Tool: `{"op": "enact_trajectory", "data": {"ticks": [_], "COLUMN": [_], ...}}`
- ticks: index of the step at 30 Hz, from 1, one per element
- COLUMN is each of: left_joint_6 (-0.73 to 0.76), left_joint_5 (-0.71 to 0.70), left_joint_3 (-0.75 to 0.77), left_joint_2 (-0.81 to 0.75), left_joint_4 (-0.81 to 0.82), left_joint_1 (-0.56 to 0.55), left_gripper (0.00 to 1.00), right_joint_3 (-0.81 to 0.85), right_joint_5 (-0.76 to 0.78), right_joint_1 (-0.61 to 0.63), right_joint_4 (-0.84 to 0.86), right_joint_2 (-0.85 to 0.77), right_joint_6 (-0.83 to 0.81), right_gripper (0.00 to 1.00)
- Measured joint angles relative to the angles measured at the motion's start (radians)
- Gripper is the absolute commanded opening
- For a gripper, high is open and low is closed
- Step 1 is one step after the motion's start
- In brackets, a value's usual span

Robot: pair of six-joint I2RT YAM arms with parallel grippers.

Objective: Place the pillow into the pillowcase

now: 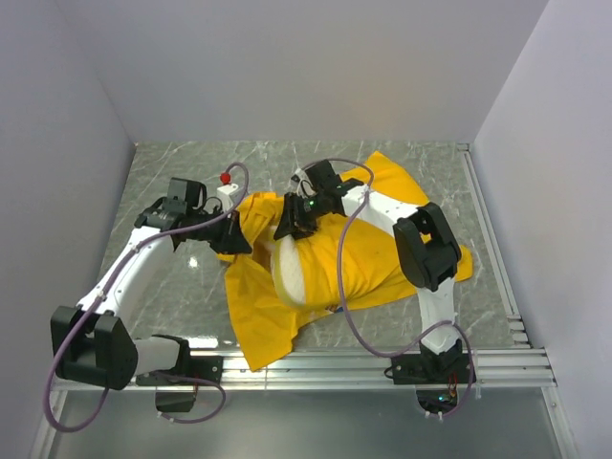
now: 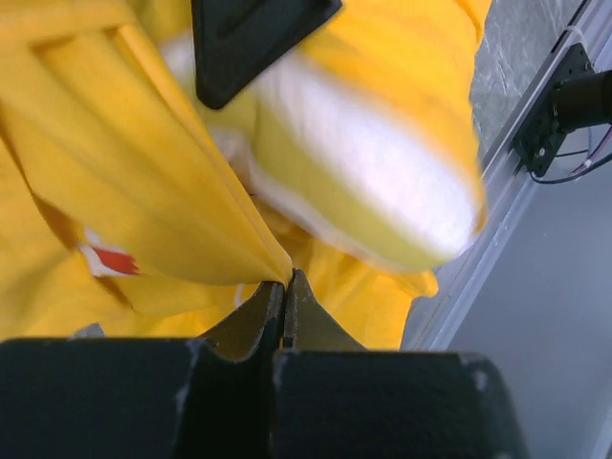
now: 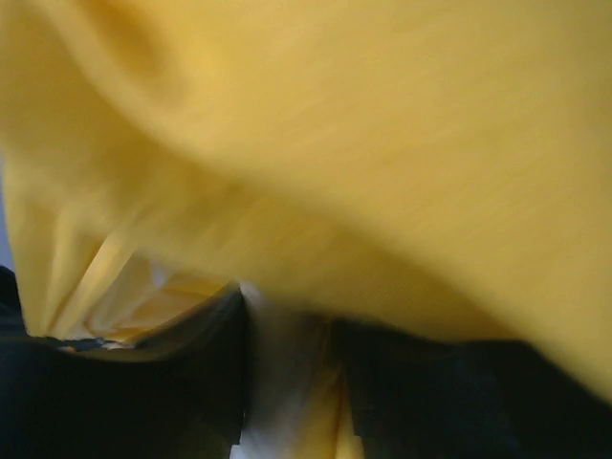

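Observation:
The bright yellow pillowcase [image 1: 373,253] lies crumpled across the middle of the table. The cream-white pillow [image 1: 290,271] sticks out of its left opening; the rest is hidden inside. My left gripper [image 1: 232,245] is shut on the case's edge at the opening. In the left wrist view, yellow pillowcase [image 2: 143,191] fabric runs into the closed left gripper [image 2: 286,283], and the pillow [image 2: 382,182] shows beyond it. My right gripper [image 1: 290,228] sits at the opening above the pillow. Its view is blurred, with the pillowcase [image 3: 382,143] draped over it. The right gripper [image 3: 287,320] has its jaws apart, pale pillow [image 3: 277,382] between them.
A small white box with a red knob [image 1: 227,185] stands just behind the left gripper. A metal rail [image 1: 382,360] runs along the near table edge, with the arm bases on it. White walls close in the left, back and right.

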Motion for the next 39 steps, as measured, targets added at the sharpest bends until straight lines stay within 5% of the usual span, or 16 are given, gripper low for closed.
{"op": "enact_trajectory", "data": {"ticks": [5,13,20,26,33,39], "left_joint_6": [-0.047,-0.140,-0.213,-0.255,-0.270,-0.276], "left_joint_5": [0.010,0.029,0.061,0.069,0.069,0.069], "left_joint_3": [0.003,0.003,0.002,0.002,0.002,0.002], "left_joint_2": [0.063,0.126,0.143,0.159,0.161,0.161], "left_joint_4": [0.020,0.087,0.127,0.138,0.138,0.130], "left_joint_1": [-0.001,0.003,0.035,0.050,0.050,0.050], "left_gripper": [0.00,0.00,0.00,0.00,0.00,0.00], "right_joint_3": [0.018,-0.029,-0.456,-0.545,-0.436,-0.383], "right_joint_5": [-0.044,0.009,0.303,0.596,0.856,0.977], "right_joint_1": [-0.008,-0.002,0.303,0.472,0.667,0.697], "right_joint_4": [-0.090,-0.351,-0.183,-0.029,0.062,0.067], "right_joint_2": [-0.039,-0.369,-0.681,-0.651,-0.558,-0.385], "right_joint_6": [-0.155,-0.551,-0.674,-0.668,-0.650,-0.650], "right_gripper": [0.95,0.97,1.00,1.00,1.00,0.99]}}
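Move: The pillow's white exposed end lies some 10 cm back of the right gripper, about 2 cm to its right and a few centimetres lower. The pillowcase edge in the left gripper is roughly 8 cm left of the right gripper and 3 cm back; the case's loose flap spreads around 21 cm back, 6 cm left and 8 cm below. From the left gripper, the pillow end is about 10 cm right, 5 cm back and 6 cm lower. Finish opening the right gripper so it comes free of the cloth, lift it about 10 cm while drawing back and right, then lower it, swing it left again and dip over the pillow end's near corner, some 16 cm back in all, rolling about 70 degrees around its fingers. Keep the left gripper shut on the pillowcase edge, easing it 3 cm forward and slightly down as it tips downward. ##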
